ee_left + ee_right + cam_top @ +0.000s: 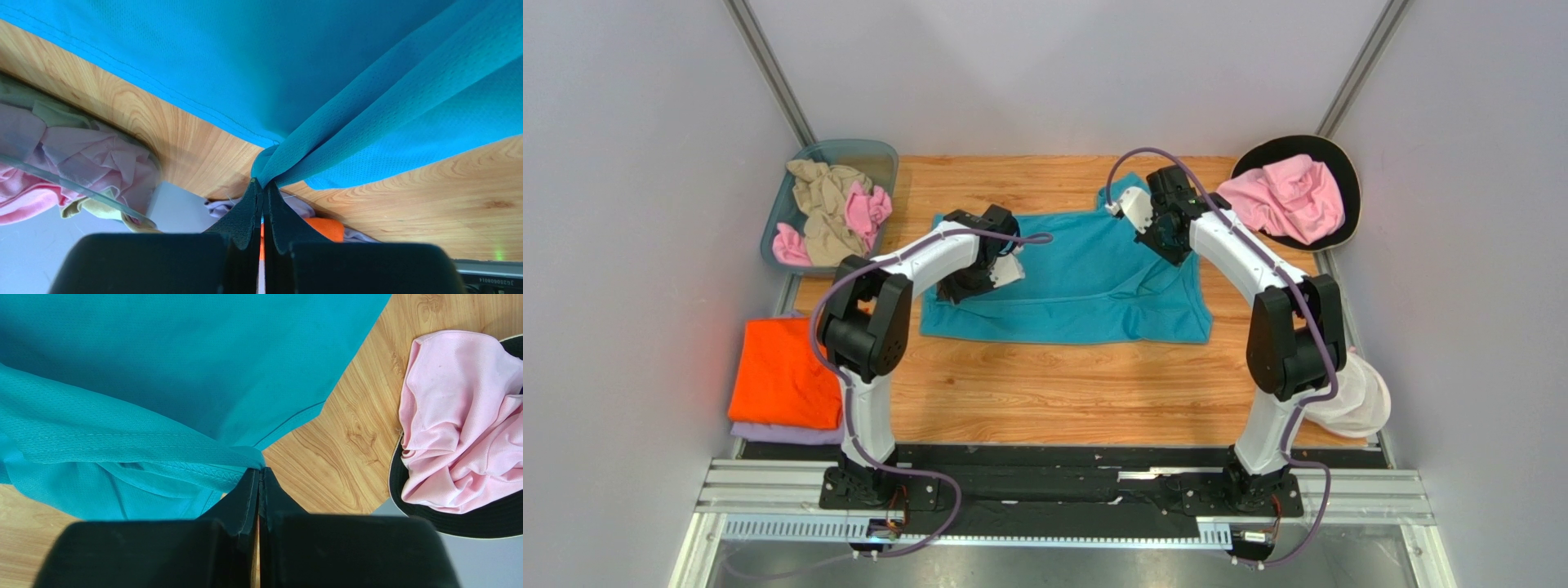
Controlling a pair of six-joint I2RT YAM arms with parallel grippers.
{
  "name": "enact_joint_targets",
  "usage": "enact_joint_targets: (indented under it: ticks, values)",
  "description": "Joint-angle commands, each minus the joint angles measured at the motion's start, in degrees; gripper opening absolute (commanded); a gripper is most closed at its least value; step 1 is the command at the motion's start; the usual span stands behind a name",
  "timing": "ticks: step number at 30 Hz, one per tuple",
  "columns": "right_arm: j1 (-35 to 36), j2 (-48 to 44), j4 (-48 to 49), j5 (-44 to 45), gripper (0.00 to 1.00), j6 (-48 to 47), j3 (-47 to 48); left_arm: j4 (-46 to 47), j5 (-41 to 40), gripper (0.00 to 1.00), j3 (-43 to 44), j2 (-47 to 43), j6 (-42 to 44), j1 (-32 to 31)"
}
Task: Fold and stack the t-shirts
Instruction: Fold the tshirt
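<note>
A teal t-shirt (1063, 294) lies spread across the middle of the wooden table (1075, 392). My left gripper (1011, 255) is shut on a bunched edge of it at its left side; in the left wrist view the teal cloth (344, 73) rises taut from the closed fingertips (264, 184). At the shirt's far right corner my right gripper (1122, 208) is also shut, pinching a hemmed fold of teal cloth (153, 441) at its tips (259, 473). A folded orange t-shirt (781, 374) rests on a lavender one (787, 433) at the left edge.
A clear bin (879, 157) at the back left holds crumpled beige (824, 196) and pink (869, 211) shirts. Another pink shirt (1290, 196) lies in a black round basket (1342, 165) at the back right. A white ribbed dish (1363, 398) sits by the right arm.
</note>
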Motion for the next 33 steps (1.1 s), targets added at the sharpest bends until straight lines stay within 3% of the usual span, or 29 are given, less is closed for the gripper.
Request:
enact_joint_targets:
  ticks: [1,13,14,19,20,33]
  values:
    - [-0.31,0.98,2.52,1.24,0.00,-0.33,1.94,0.41,-1.36,0.00,2.85,1.62,-0.13,0.51]
    - [-0.40,1.43,3.22,1.50,0.00,-0.16,1.06,7.52,-6.63,0.25,2.77,1.71,-2.59,1.56]
    - [-0.40,1.43,3.22,1.51,0.00,-0.16,0.89,8.57,-6.72,0.40,2.77,1.62,-2.68,1.56]
    - [-0.49,1.16,3.40,1.77,0.00,-0.16,0.45,11.13,-7.60,0.53,1.89,0.31,-3.12,1.74]
    - [-0.40,1.07,3.40,1.68,0.00,-0.16,0.36,12.44,-7.86,0.60,1.71,0.04,-3.03,1.74]
    - [-0.40,1.25,3.75,2.47,0.00,-0.16,1.06,13.94,-2.77,0.62,-3.47,-5.76,-3.03,1.74]
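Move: The left hand has one corner of the folded-over hem pinched. Its landing spot, on the t-shirt's left edge, is about 2 cm ahead and 4 cm below, not off to either side. From this hand the laundry bin's middle is roughly 15 cm ahead and 19 cm left; the orange stack is some 14 cm back and 20 cm left. From the right hand, the landing spot is about 35 cm left, 4 cm back and 8 cm lower. Down about a centimetre first, the left hand opens its fingers wide and lets go of the hem corner while travelling some 5 cm forward along the t-shirt's left edge, its fingertips swinging forward about 15 degrees; it then eases back slightly and rises. The right hand keeps its pinch on the other end of the hem, settling about 1 cm lower. ##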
